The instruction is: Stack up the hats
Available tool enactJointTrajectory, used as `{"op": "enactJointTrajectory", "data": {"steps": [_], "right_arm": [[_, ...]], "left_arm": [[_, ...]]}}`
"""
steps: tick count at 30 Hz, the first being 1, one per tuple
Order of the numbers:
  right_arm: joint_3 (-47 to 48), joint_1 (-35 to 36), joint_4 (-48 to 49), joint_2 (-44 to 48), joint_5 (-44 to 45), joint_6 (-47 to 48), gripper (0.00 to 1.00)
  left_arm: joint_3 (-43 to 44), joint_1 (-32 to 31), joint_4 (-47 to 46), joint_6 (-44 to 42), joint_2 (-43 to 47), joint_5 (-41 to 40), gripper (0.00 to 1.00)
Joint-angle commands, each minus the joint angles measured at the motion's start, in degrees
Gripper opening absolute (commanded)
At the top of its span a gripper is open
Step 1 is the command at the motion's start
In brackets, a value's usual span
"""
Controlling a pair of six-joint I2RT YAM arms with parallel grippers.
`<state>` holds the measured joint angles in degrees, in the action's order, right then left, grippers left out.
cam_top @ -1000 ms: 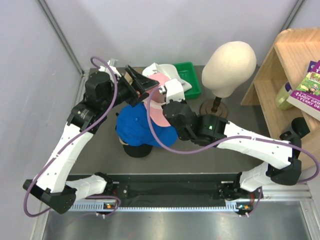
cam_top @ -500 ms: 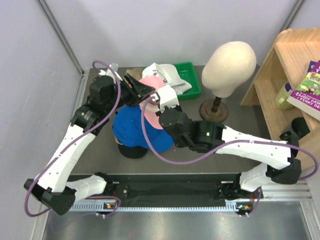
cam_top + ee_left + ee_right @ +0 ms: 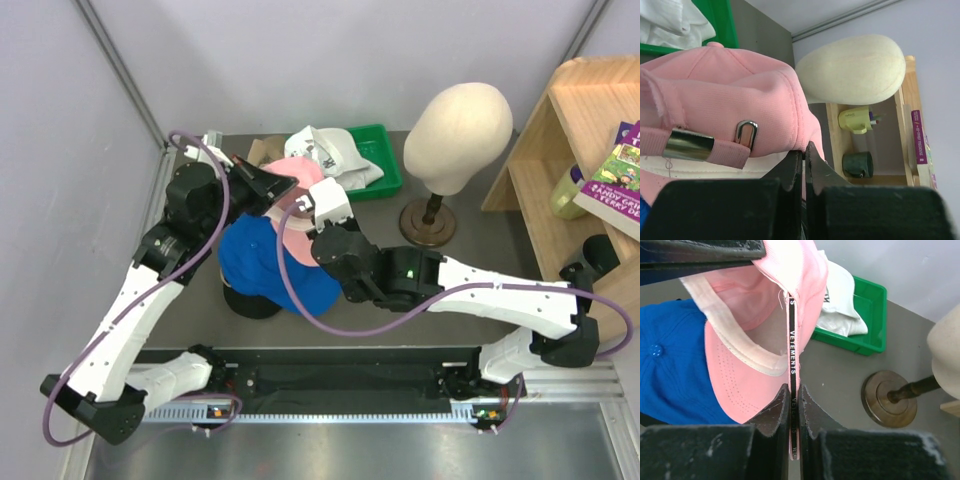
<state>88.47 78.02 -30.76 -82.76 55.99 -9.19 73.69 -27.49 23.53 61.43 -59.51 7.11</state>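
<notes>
A pink hat (image 3: pixel 300 178) hangs on its side above a blue hat (image 3: pixel 262 266), which rests on a black hat (image 3: pixel 248 302). My left gripper (image 3: pixel 283 187) is shut on the pink hat's (image 3: pixel 730 95) back rim beside its metal buckle (image 3: pixel 747 134). My right gripper (image 3: pixel 795 396) is shut on the pink hat's (image 3: pixel 740 375) edge, pinching its black lettered band (image 3: pixel 792 340). The blue hat (image 3: pixel 670 370) lies below at the left. A white hat (image 3: pixel 330 150) lies in the green tray (image 3: pixel 385 172). A brown hat (image 3: pixel 262 151) peeks out behind the left gripper.
A cream mannequin head (image 3: pixel 458 130) on a round wooden base (image 3: pixel 428 220) stands at the back right. A wooden shelf (image 3: pixel 560 140) with books (image 3: pixel 615 175) and cups fills the right edge. A grey wall runs along the left side.
My left gripper has closed on the pink hat's back rim. Both arms and the pink hat have shifted left, and the blue hat below has moved left too.
</notes>
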Motion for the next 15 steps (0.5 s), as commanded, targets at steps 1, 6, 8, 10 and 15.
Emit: {"op": "enactJointTrajectory", "data": {"steps": [1,6,8,10,15], "right_arm": [[-0.1,1.4,-3.8,2.1,5.7,-3.4,0.0],[1.4,1.5,-10.6,2.4,18.2,-5.1,0.0],[1.5,1.6,-12.1,2.8,21.6,-4.8,0.0],[1.0,1.9,-12.2,2.8,23.1,-3.0,0.0],[-1.8,5.9,-5.8,1.4,27.1,4.2,0.0]], "left_arm": [[0.1,0.3,-8.9,-2.3,-1.7,2.5,0.0],[3.6,0.2,-10.4,-5.9,-6.1,11.2,0.0],[4.1,0.3,-9.4,-9.1,-6.4,11.6,0.0],[5.4,0.6,-6.8,-12.6,-6.4,11.3,0.0],[5.2,1.6,3.8,-17.7,-3.6,8.4,0.0]]}}
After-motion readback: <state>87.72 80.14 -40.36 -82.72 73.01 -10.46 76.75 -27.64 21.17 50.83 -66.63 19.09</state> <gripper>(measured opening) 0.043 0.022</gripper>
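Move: Both hands already pinch the pink hat's edge. The blue hat on top of the stack lies about 5 cm left of the left hand, 8 cm back and 16 cm below, and about 10 cm left of the right hand, 3 cm back and 11 cm below. From the right hand, the foam head stands some 23 cm right and 10 cm ahead, near hand height. The white hat lies about 19 cm ahead and 7 cm right of the left hand, far below. Keeping their pinches on the pink hat's edge, both hands carry it to the right, away from the blue hat, the right hand going about 5 cm and the left nearly 4 cm while sinking about 1 cm. Both swing roughly 15 degrees clockwise and roll in opposite senses, the right hand's left side dropping and the left hand's rising, and the right outruns the left so their grips draw slightly apart. ##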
